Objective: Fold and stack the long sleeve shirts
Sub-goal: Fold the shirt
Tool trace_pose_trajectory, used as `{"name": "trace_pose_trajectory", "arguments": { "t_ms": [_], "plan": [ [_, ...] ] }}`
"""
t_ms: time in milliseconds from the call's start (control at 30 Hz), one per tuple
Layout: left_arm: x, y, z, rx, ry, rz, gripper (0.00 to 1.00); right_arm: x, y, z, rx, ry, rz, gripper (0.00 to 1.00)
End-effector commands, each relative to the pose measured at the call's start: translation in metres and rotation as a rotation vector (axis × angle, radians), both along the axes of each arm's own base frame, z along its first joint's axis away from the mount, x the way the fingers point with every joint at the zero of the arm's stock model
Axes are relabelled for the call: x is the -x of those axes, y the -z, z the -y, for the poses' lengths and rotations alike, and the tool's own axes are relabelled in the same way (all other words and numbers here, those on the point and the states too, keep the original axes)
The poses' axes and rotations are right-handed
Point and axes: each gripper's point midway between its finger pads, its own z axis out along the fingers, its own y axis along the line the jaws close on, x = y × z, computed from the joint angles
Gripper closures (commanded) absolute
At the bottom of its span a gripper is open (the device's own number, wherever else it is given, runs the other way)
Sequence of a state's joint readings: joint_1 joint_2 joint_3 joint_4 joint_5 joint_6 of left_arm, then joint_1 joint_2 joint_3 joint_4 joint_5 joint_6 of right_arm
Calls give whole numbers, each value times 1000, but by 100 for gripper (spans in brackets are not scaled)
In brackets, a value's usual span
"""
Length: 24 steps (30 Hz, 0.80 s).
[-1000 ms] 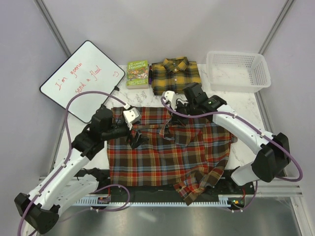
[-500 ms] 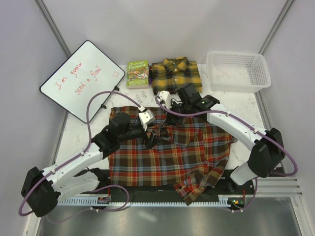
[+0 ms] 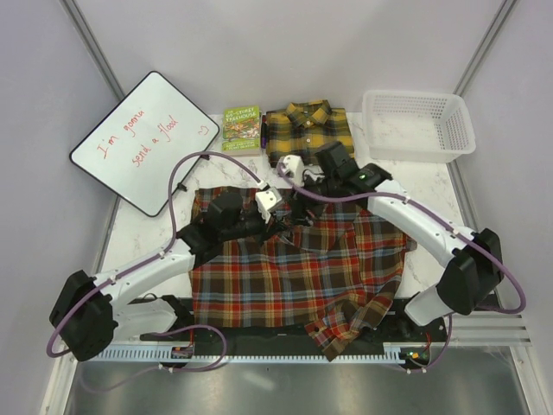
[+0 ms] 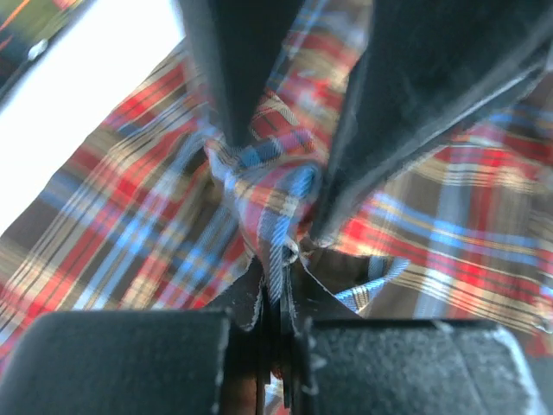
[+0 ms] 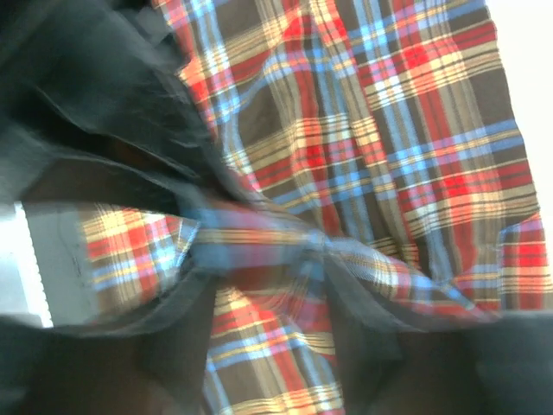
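The red-brown plaid long sleeve shirt [image 3: 294, 277] lies spread on the table, with one sleeve hanging over the near edge. The yellow and black long sleeve shirt [image 3: 308, 131] lies folded at the back. Both grippers meet at the red-brown shirt's upper middle. My left gripper [image 3: 281, 226] is shut on a raised fold of the red-brown shirt [image 4: 268, 186], pinched between its jaws [image 4: 278, 259]. My right gripper [image 3: 302, 212] stands right beside it, fingers apart, with the bunched fabric [image 5: 285, 233] lying across the gap [image 5: 263, 268]. The right wrist view is blurred.
A whiteboard [image 3: 143, 138] with red writing lies at the back left. A small green book [image 3: 242, 128] sits next to the yellow shirt. A white basket [image 3: 419, 125] stands at the back right on the marble table [image 3: 432, 186].
My left arm swung right to the raised fold and its jaws went from wide open to shut on it. My right gripper's jaws, shut on that fold before, have parted.
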<state>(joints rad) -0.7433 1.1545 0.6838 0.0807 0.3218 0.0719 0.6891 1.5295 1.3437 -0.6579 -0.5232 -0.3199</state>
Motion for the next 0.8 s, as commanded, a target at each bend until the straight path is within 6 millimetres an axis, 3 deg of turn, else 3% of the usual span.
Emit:
{"name": "trace_pose_trajectory", "arguments": {
  "t_ms": [0,67,100,200,267,333,367,533,767],
  "plan": [
    [44,-46,19,91,272,94,98,-29,-53,47,-176,136,-68,33],
    [63,-47,22,84,365,115,98,-50,-59,80,-182,228,-67,17],
    [71,-48,27,68,418,166,98,-55,-57,93,-175,271,-81,15],
    [93,-47,33,19,555,203,98,-81,-46,140,-161,436,-121,16],
    [103,-57,36,11,625,242,98,-95,-25,172,-140,538,-193,20],
    [112,-70,42,-1,709,343,98,-105,-8,191,-122,616,-245,21],
    [119,-68,40,-20,749,346,98,-111,8,209,-120,676,-314,21],
    [128,-86,43,-33,847,510,98,-127,42,232,-161,777,-481,18],
    [147,-91,32,-39,974,593,98,-136,67,248,-164,857,-546,14]
  ]
}}
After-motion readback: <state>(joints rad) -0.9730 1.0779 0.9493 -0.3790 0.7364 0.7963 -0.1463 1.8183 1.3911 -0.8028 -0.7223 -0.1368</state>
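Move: My left hand already grips a fold of the shirt and takes it towards the shirt's near middle, about 15 cm back, 4 cm right and 15 cm below. My right fingers, just parting on the same fold, go next for the shirt's far-right corner, some 13 cm ahead, 27 cm right and 16 cm below. From the right hand, the folded yellow shirt lies about 36 cm ahead and 5 cm right; the basket, 38 cm ahead and 45 cm right. I open my right fingers wide, let go of the shared fold and sweep right about 25 cm and forward some 13 cm, rising a little, then sinking over the shirt's far-right corner as the hand turns clockwise and tips down. My left hand keeps its pinch, drawing the fold back about 13 cm and up, turning clockwise some 50 degrees. ##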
